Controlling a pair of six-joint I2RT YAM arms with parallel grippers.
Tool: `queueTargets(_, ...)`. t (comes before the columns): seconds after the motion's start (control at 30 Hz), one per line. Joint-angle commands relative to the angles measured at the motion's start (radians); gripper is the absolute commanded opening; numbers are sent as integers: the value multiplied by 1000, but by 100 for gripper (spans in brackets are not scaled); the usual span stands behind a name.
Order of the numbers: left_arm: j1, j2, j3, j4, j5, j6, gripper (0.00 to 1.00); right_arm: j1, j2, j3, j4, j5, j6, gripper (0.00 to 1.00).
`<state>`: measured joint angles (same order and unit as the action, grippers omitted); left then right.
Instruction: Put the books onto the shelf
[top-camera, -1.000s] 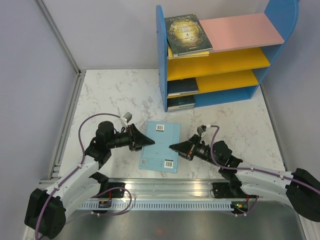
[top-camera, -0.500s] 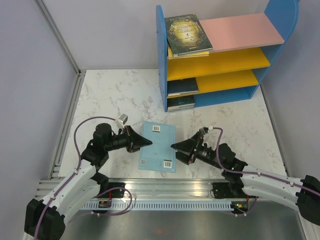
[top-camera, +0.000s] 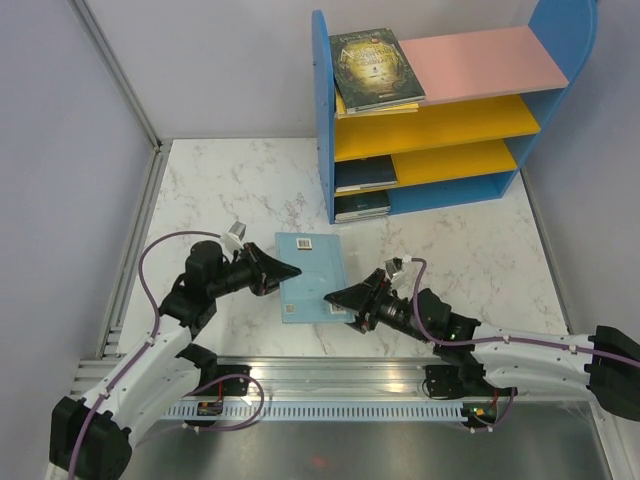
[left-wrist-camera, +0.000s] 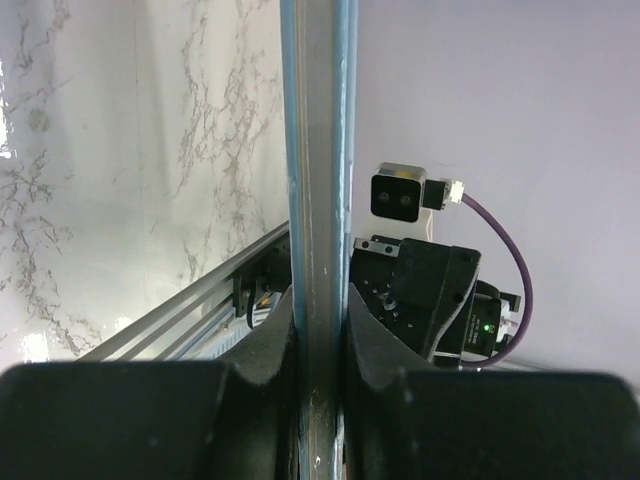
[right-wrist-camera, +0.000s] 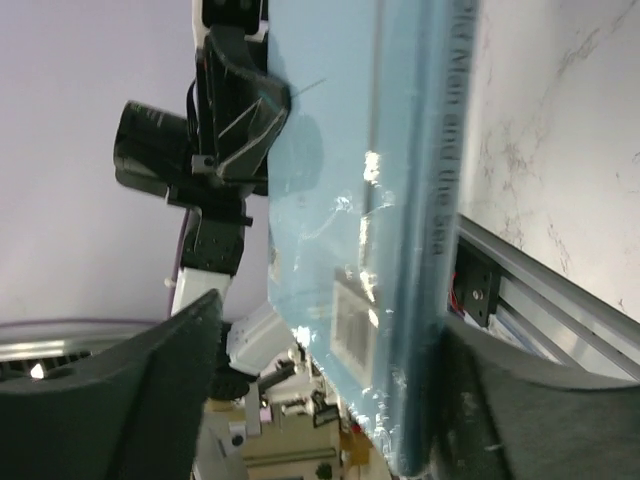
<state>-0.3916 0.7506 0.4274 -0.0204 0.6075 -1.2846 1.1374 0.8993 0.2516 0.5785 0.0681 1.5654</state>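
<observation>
A teal-blue book (top-camera: 312, 272) is raised off the marble table, back cover with barcodes facing up. My left gripper (top-camera: 287, 272) is shut on its left edge; in the left wrist view the book's edge (left-wrist-camera: 318, 150) runs up from between the clamped fingers (left-wrist-camera: 375, 350). My right gripper (top-camera: 335, 297) is open at the book's near right corner; in the right wrist view the book (right-wrist-camera: 350, 200) stands between the wide-apart fingers (right-wrist-camera: 160, 390), spine close to the right one. The shelf (top-camera: 490, 60) stands at the back right with a dark green book (top-camera: 375, 68) on its pink top.
A yellow book (top-camera: 385, 108) lies under the dark green book on the pink top, a dark book (top-camera: 365, 173) on the lower yellow board and another (top-camera: 362, 204) on the blue bottom. Grey walls close in both sides. A metal rail (top-camera: 330, 385) runs along the near edge.
The left gripper closed on the book's left edge and drew it left. The right gripper opened and moved left around the book's near right corner.
</observation>
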Motion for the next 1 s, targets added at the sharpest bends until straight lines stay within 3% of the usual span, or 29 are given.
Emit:
queueTargets(0.0, 4, -28, 51, 27, -23, -30, 2, 5, -35, 84, -1, 132, -5, 72)
queueTargets(0.07, 4, -42, 57, -15, -41, -13, 2, 7, -71, 84, -46, 179, 2, 58)
queueTargets(0.1, 3, -56, 60, -54, -48, -4, 2, 5, -110, 78, -71, 199, 8, 45)
queueTargets(0.27, 5, -74, 70, -154, -81, 59, 2, 7, -191, 44, -85, 274, 24, 17)
queueTargets(0.3, 5, -74, 67, -161, -80, 64, 2, 5, -204, 48, -104, 279, 22, 5)
queueTargets(0.33, 4, -76, 63, -180, -81, 73, 2, 5, -211, 49, -112, 283, 19, 0)
queueTargets(0.47, 5, -30, 50, -197, -28, 114, 6, 7, -264, 66, -181, 340, 2, 0)
queueTargets(0.57, 5, 48, 88, -317, -18, 217, 16, 5, -342, 131, -417, 397, -10, 0)
queueTargets(0.6, 5, 67, 103, -360, -40, 243, 20, 5, -371, 161, -615, 441, -10, 0)
queueTargets(0.63, 4, 78, 114, -403, -54, 293, 24, 7, -381, 187, -708, 465, -4, 0)
queueTargets(0.7, 5, 95, 128, -453, -75, 339, 38, 7, -404, 239, -910, 516, 33, 0)
queueTargets(0.73, 5, 93, 129, -469, -83, 349, 45, 5, -411, 254, -957, 530, 54, 0)
queueTargets(0.83, 5, 76, 126, -481, -91, 366, 56, 5, -436, 256, -1045, 570, 70, 0)
queueTargets(0.97, 5, 76, 123, -497, -95, 380, 57, -36, -393, 261, -1080, 521, 56, 0)
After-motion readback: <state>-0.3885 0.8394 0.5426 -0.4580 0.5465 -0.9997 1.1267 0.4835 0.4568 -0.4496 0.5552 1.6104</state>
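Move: The light blue book hangs between the hands. Its middle is about 5 cm right and 2 cm back of the left hand, which already grips its left edge. From the right hand, whose fingers stand open around the lower part of the spine, it is some 6 cm ahead and 4 cm left, about level. The stack in the shelf's bottom compartment is roughly 29 cm ahead, 5 cm right and 14 cm below the right hand; the navy book one board up is about 9 cm higher than that stack. The right fingers close and pinch the light blue book's spine near its near end, with the left hand still gripping the opposite edge. The left fingers then open and come free, sinking to about 6 cm below their start after a short rise. The right hand carries the book right some 12 cm and a little forward, turning clockwise nearly 30 degrees, fingertips dipping. ##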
